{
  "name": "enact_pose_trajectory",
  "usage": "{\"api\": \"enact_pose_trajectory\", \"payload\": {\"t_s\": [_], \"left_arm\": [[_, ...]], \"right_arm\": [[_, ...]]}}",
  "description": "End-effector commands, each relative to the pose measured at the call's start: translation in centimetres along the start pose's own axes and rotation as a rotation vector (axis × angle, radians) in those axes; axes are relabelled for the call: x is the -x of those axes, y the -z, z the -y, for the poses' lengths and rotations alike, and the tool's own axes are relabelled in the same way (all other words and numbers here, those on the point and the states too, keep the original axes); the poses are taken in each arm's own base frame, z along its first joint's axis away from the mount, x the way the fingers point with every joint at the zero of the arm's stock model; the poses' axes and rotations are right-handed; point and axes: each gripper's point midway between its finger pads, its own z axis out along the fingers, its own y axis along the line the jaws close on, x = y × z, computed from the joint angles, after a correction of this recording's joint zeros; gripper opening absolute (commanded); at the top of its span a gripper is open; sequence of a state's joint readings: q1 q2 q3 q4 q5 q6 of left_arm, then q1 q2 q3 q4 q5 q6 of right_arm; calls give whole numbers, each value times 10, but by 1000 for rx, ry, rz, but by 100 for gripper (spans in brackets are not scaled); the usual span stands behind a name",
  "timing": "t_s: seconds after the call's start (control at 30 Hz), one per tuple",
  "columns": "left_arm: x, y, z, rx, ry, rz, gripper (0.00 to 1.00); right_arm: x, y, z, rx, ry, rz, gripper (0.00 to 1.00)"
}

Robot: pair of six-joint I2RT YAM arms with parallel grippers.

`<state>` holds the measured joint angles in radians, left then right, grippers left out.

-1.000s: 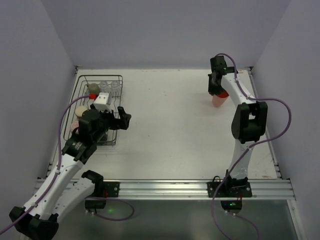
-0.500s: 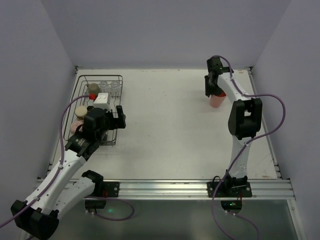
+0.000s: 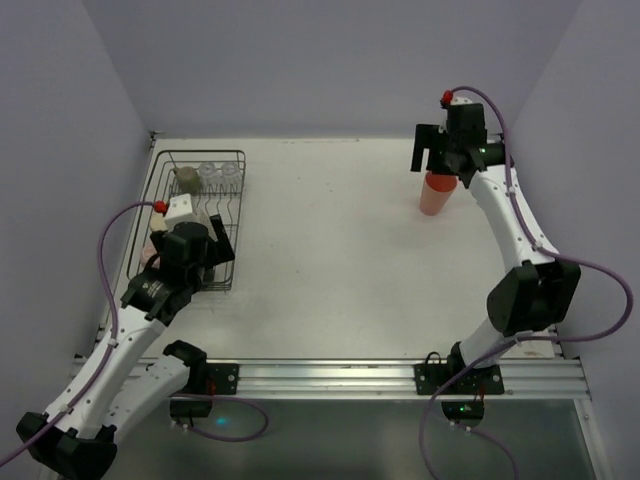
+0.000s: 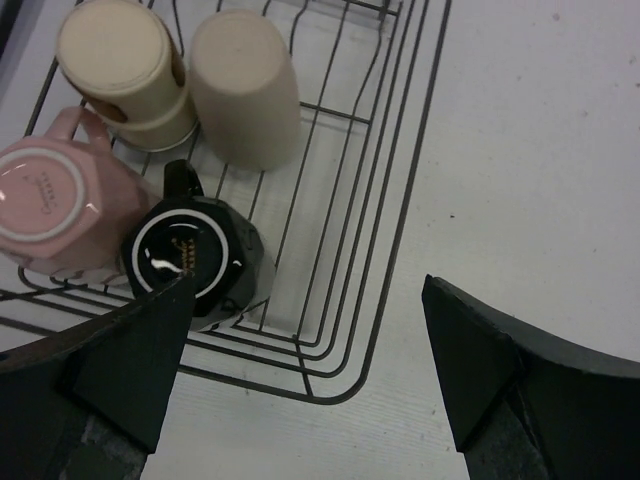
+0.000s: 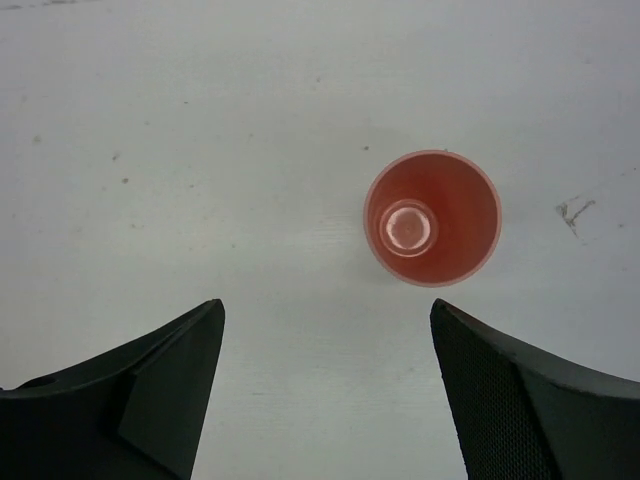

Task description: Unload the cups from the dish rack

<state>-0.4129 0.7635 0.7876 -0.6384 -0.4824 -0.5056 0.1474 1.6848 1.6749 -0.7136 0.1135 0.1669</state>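
The dish rack (image 3: 241,195) of dark wire lies at the table's left. In the left wrist view its wires (image 4: 398,225) hold an upturned black handled mug (image 4: 196,257), a pale pink mug (image 4: 45,205) and two beige tumblers (image 4: 244,90) (image 4: 120,68). My left gripper (image 3: 200,265) hovers open over the rack's near end (image 4: 305,350), and the black mug sits by its left finger. A salmon-pink tumbler (image 3: 436,193) stands upright on the table at the far right (image 5: 432,217). My right gripper (image 3: 443,165) hangs open above it (image 5: 325,310), holding nothing.
Two clear glasses (image 3: 207,172) (image 3: 231,172) and a greyish cup (image 3: 186,179) sit at the rack's far end. Walls close the table at the back and both sides. A metal rail (image 3: 330,375) runs along the near edge.
My right gripper has opened and risen off the salmon-pink tumbler, which stays standing on the table. My left gripper has swung left over the rack's near end.
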Motion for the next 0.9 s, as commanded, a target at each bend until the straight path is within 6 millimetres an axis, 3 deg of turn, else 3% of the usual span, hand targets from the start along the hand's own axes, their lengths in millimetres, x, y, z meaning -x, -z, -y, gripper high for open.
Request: {"api": "enact_pose_trajectory", "payload": {"t_s": [0.0, 0.13, 0.23, 0.43, 0.87], "left_arm": [[2, 9, -37, 186, 107, 53, 100], [-2, 13, -54, 273, 167, 57, 95], [-4, 9, -64, 328, 179, 51, 93], [-29, -24, -78, 376, 182, -62, 94], [-50, -61, -66, 321, 161, -146, 96]], "right_arm": [[6, 23, -27, 136, -27, 87, 86], [2, 50, -46, 238, -20, 156, 87], [3, 58, -58, 308, -21, 171, 87], [-1, 64, -70, 358, -1, 171, 87], [-10, 64, -98, 394, 63, 154, 86]]}}
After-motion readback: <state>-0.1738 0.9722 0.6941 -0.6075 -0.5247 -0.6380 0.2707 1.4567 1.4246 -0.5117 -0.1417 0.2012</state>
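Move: Below the open left hand, about 3 cm ahead, 6 cm to its left and 12 cm down, stands the upturned black mug in the rack. The pink mug is roughly 9 cm left of the black one and 2 cm farther out; the cream cup stands some 12 cm beyond the black one, with the beige mug about 8 cm left of the cream cup. From the empty right hand the black mug lies around 62 cm left, 18 cm back and 16 cm lower; the just-placed red cup is 4 cm ahead, 4 cm right and 16 cm below. Swinging left and slightly back at first, the left hand then sinks about 8 cm to the black mug, ending some 6 cm farther left, turned 20 degrees counter-clockwise and tipped further down, fingers still wide open on either side of the mug's base in its view. The open right hand leaves the red cup, going left 9 cm, back 5 cm and slightly up, while turning counter-clockwise. ##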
